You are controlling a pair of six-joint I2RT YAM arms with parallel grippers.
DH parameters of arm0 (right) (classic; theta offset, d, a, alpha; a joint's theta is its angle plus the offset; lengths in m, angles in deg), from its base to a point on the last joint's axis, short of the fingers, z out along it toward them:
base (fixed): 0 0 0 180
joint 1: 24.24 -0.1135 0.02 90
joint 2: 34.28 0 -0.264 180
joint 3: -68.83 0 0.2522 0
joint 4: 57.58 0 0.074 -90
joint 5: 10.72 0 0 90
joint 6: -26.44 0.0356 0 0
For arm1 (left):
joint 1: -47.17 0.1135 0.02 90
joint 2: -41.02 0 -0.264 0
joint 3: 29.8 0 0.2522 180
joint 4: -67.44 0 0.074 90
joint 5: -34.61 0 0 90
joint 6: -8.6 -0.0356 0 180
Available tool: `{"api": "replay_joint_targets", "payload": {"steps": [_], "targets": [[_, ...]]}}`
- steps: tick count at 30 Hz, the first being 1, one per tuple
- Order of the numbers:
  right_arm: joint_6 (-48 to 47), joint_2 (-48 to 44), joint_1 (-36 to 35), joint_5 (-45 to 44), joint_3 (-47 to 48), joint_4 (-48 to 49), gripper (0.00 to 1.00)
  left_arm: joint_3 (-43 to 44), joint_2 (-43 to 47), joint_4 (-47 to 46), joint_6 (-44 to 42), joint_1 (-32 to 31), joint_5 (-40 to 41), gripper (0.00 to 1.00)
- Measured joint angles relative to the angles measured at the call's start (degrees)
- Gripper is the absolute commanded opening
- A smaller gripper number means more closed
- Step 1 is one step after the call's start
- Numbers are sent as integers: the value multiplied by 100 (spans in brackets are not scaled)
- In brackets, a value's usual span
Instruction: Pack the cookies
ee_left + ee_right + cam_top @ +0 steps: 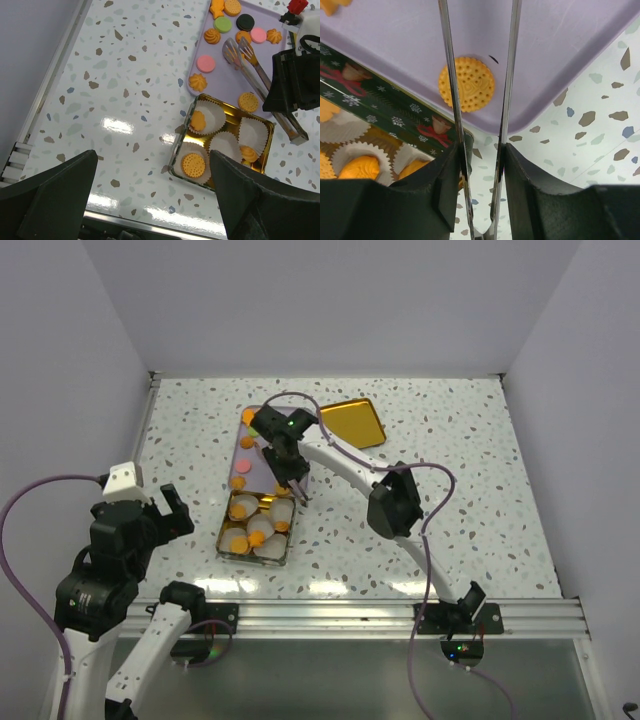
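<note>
Cookies [242, 29] lie loose on a purple tray [225, 75]: orange rounds and swirls, two pink, one green, one black. A gold tin [231, 116] with white paper cups holds more cookies, among them an orange round [193, 165]. My right gripper [480, 150] is shut on metal tongs [449, 75]. One of the tongs' two arms hangs over a round orange cookie [467, 84] on the tray [560, 40] without touching it. In the top view the right gripper [295, 480] hangs over the near end of the tray [252, 445]. My left gripper [152, 200] stands open over bare table, left of the tin.
The tin [224, 530] sits just in front of the tray. Its gold lid [352, 422] lies at the back, right of the tray. A metal rail [400, 615] runs along the table's near edge. Walls close the table on three sides.
</note>
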Motion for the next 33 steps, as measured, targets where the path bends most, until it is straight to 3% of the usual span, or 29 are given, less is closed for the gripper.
{"api": "replay_joint_targets", "payload": {"steps": [13,25,33], "targets": [[-24,-435,0,-173,-245,-291,28,-11,105,0,9,0,35,100],[103,-1443,7,-365,-258,-608,27,-11,146,0,4,0,22,100],[278,-2385,7,-385,-743,-682,27,-11,195,0,-2,0,-33,100]]}}
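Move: The fish cookie, at the tips of the tongs that the right hand holds, lies about 8 cm ahead of that hand, 7 cm left and 6 cm below it. On the same tray, the orange round cookie is some 12 cm ahead and 5 left, the pink cookie 5 ahead and 11 left, the biscuit level ahead and 2 left; the box is about 9 back and 8 left. From the left hand, the fish lies roughly 27 ahead, 15 right and 25 below. The fish cookie, pinched between the tips of the still-squeezed tongs, is carried up off the tray: the right hand first dips and edges right by about 1 cm, then rises some 16 cm, drifting about 5 cm further right and a little back. The fingers keep their hold on the tongs, and the wrist tilts about 10 degrees. ##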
